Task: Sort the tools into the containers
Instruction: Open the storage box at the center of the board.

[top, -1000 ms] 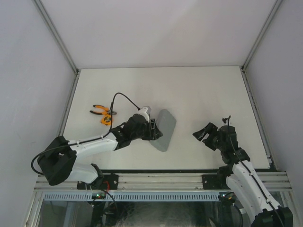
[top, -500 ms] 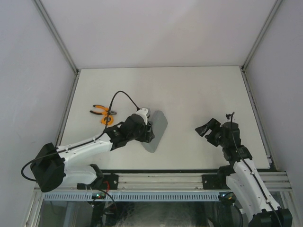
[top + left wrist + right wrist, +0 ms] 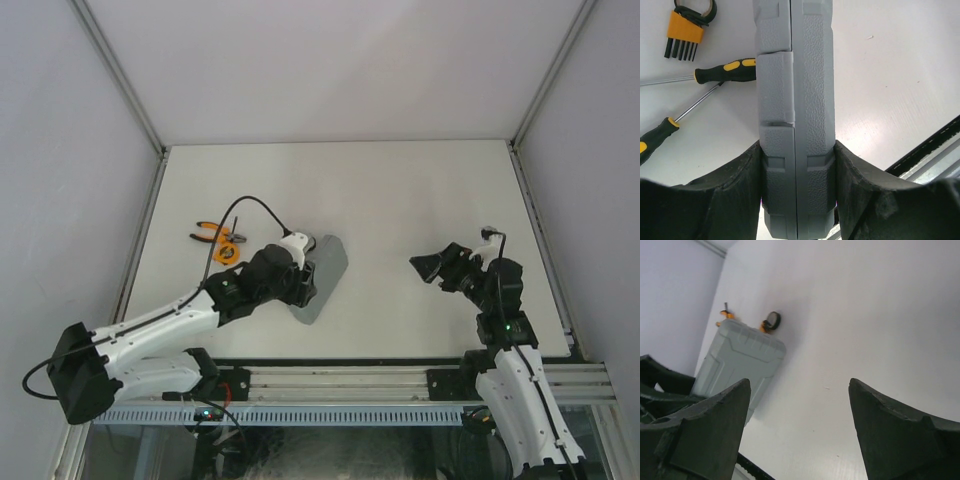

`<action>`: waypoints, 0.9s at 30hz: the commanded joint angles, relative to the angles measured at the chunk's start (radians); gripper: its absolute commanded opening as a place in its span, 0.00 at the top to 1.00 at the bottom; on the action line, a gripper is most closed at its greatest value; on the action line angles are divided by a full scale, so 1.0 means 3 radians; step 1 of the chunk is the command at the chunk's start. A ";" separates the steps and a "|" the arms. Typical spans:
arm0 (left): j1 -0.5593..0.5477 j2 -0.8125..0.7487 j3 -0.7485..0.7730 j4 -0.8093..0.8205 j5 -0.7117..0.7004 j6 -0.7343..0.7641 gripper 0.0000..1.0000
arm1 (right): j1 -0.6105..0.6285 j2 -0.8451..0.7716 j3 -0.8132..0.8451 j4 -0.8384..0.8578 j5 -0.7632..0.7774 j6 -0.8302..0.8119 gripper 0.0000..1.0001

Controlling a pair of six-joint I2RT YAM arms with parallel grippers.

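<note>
The grey case point(image 3: 325, 268) is closed and stands on its edge, tilted, left of the table's centre. My left gripper point(image 3: 303, 282) is shut on its near end. In the left wrist view both fingers press the case point(image 3: 795, 90) from either side. To its left lie the orange hex-key set point(image 3: 684, 34) and two yellow-and-black screwdrivers point(image 3: 726, 71) point(image 3: 659, 134). Orange pliers point(image 3: 212, 233) lie at the far left, a small orange tool point(image 3: 225, 256) just beside them. My right gripper point(image 3: 438, 266) hangs open and empty over the right side. Its view shows the case point(image 3: 737, 360).
The table's black front edge and metal rail point(image 3: 935, 150) run close to the case's near end. The table's left rim point(image 3: 140, 240) lies just beyond the pliers. The white walls of the enclosure rise on three sides.
My left arm has drawn the case a little leftward, turning it. My right gripper has lifted and turned slightly, its jaws a touch wider.
</note>
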 commanded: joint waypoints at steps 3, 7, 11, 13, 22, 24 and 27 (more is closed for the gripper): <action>-0.0024 -0.0359 0.0094 0.0243 0.0032 0.0056 1.00 | -0.0021 -0.0057 0.0281 0.0680 -0.0388 -0.0094 0.21; -0.0024 -0.0555 -0.0017 0.0389 -0.0033 0.0092 1.00 | 0.0021 -0.0171 0.0281 0.0947 -0.0372 -0.0064 0.21; -0.0024 -0.0823 -0.0289 0.0702 -0.0245 0.0135 1.00 | 0.0137 -0.0268 0.0278 0.1212 -0.0541 -0.0450 0.21; -0.0024 -0.0903 -0.0364 0.0792 -0.0271 0.0216 1.00 | 0.0268 -0.0284 0.0281 0.1239 -0.0512 -0.0724 0.21; -0.0024 -0.1077 -0.0417 0.0865 -0.0071 0.0683 1.00 | 0.1108 0.0018 0.0548 0.1066 -0.0421 -0.1807 0.19; -0.0024 -0.1113 -0.0444 0.0908 -0.0020 0.0769 1.00 | 0.1304 0.0128 0.0630 0.1063 -0.0406 -0.1976 0.19; -0.0024 -0.1137 -0.0457 0.0941 0.0107 0.0928 1.00 | 0.1539 0.0292 0.0816 0.0903 -0.0394 -0.2257 0.19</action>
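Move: The left hand already grips the grey storage box by its left long edge in the air, its middle about 5 cm to the right of that hand, 3 cm ahead and 2 cm lower. From the open right hand the box lies roughly 25 cm left, 3 cm back and 5 cm down. On the board some 12 cm below the left hand, the upper screwdriver is about 6 cm ahead and 1 cm left, the lower screwdriver 2 cm ahead and 8 cm left, the orange-black tool 10 cm straight ahead. The empty right hand climbs steeply at first, then swings left towards the box's free side while drawing back a little, about 12 cm up and 9 or 10 cm left in all, its fingers staying wide open and touching nothing as the wrist tips up some 40 degrees and turns counter-clockwise to point at the box. Meanwhile the left hand keeps its pinch on the box edge and lifts it nearly straight up by about 6 cm, pausing midway and tilting its fingertips up by roughly 20 degrees, presenting the box to the other hand. ##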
